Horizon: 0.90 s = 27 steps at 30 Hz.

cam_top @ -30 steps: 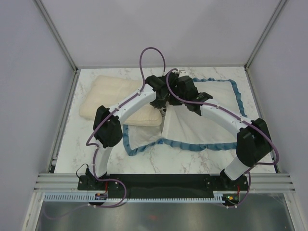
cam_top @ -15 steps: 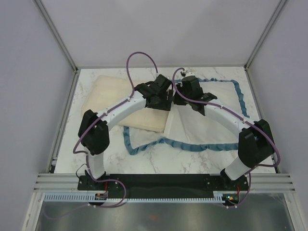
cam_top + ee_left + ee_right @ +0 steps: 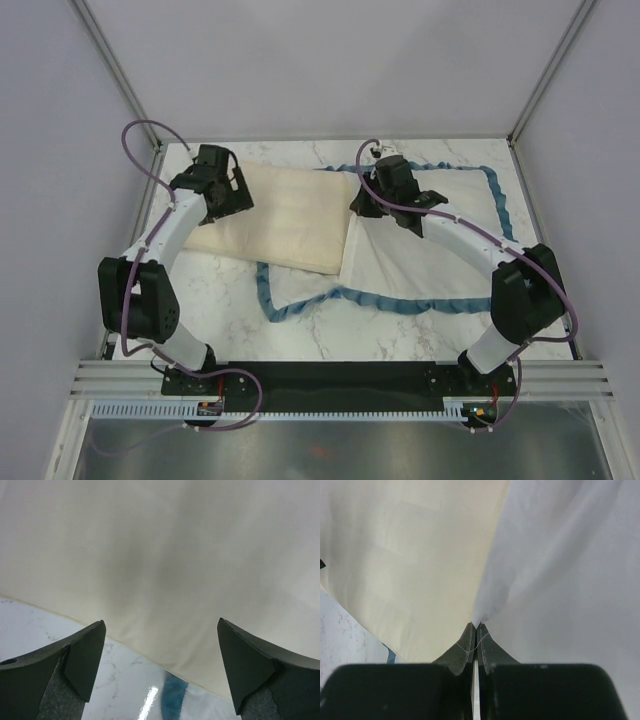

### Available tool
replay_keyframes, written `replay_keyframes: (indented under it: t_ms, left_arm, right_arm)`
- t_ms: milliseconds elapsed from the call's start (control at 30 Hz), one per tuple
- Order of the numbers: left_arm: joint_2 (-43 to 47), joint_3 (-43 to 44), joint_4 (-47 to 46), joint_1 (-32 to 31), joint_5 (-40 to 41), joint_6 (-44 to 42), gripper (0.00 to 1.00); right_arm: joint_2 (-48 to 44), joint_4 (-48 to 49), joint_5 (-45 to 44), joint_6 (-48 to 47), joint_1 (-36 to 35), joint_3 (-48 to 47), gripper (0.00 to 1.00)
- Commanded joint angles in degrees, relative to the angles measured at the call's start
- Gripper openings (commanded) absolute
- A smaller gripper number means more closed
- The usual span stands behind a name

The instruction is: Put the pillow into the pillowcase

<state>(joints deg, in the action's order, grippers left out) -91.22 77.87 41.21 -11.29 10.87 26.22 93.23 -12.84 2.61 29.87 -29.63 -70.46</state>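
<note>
The cream pillow (image 3: 285, 215) lies at the back left of the marble table, and its right end meets the pillowcase (image 3: 440, 255). The pillowcase lies flat, white with a blue ruffled edge (image 3: 400, 303). My left gripper (image 3: 240, 203) is open and empty just above the pillow's left end. In the left wrist view the pillow (image 3: 165, 555) fills the space beyond my left gripper (image 3: 160, 670). My right gripper (image 3: 362, 207) is shut on the pillowcase's white edge next to the pillow. The right wrist view shows my right gripper (image 3: 475, 626) pinching white pillowcase fabric (image 3: 560, 570), with the pillow (image 3: 410, 565) at left.
The marble table (image 3: 300, 335) is walled by grey panels on the left, back and right. A loop of blue ruffle (image 3: 265, 285) lies in front of the pillow and shows in the left wrist view (image 3: 172, 700). Purple cables arch over both arms.
My left arm has swung from the table's middle out to the pillow's left end, and its gripper is open. The pillow has shifted right toward the pillowcase. My right gripper has stayed shut on the pillowcase.
</note>
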Motion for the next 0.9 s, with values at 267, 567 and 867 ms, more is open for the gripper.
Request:
replay_keyframes:
  t_ms: [267, 567, 867]
  left_arm:
    - [-5.09, -6.85, -9.65, 8.13, -0.86, 2.0, 0.84]
    - [-4.94, -15.72, -20.21, 6.28, -2.0, 2.7, 0.02]
    - [9.73, -15.64, -18.19, -2.76, -2.0, 2.26, 0.02]
  right_arm:
    - [5.2, 1.07, 1.96, 0.45, -1.83, -6.53, 0.0]
    - [10.83, -0.6, 0.38, 0.46, -4.83, -12.16, 0.0]
    - [13.12, -4.38, -0.85, -0.42, -4.83, -18.13, 0.0]
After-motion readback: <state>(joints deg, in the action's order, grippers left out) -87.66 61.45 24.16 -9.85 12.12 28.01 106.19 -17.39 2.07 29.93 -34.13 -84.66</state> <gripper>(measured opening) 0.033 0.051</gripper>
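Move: From the open left gripper, the spot to grip on the pillow's left part is about 5 cm left and 8 cm down, level fore and aft. The pillow's middle is roughly 5 cm right and 3 cm ahead. The pillowcase's blue lower hem shows some 12 cm back and 4 cm right. From the right gripper, already pinching the pillowcase's rim, the pillow's middle is about 22 cm left, 2 cm ahead and 8 cm below. Bring the left gripper left and down about 8 cm onto the pillow's left part, swinging slightly back then forward and turning about 10 degrees counter-clockwise. Shut its fingers on the cover, then lift 3 to 4 cm and carry it right, towards the pillowcase. Meanwhile keep the right pinch on the rim and draw it some 5 cm left, slightly forward, over the pillow. ##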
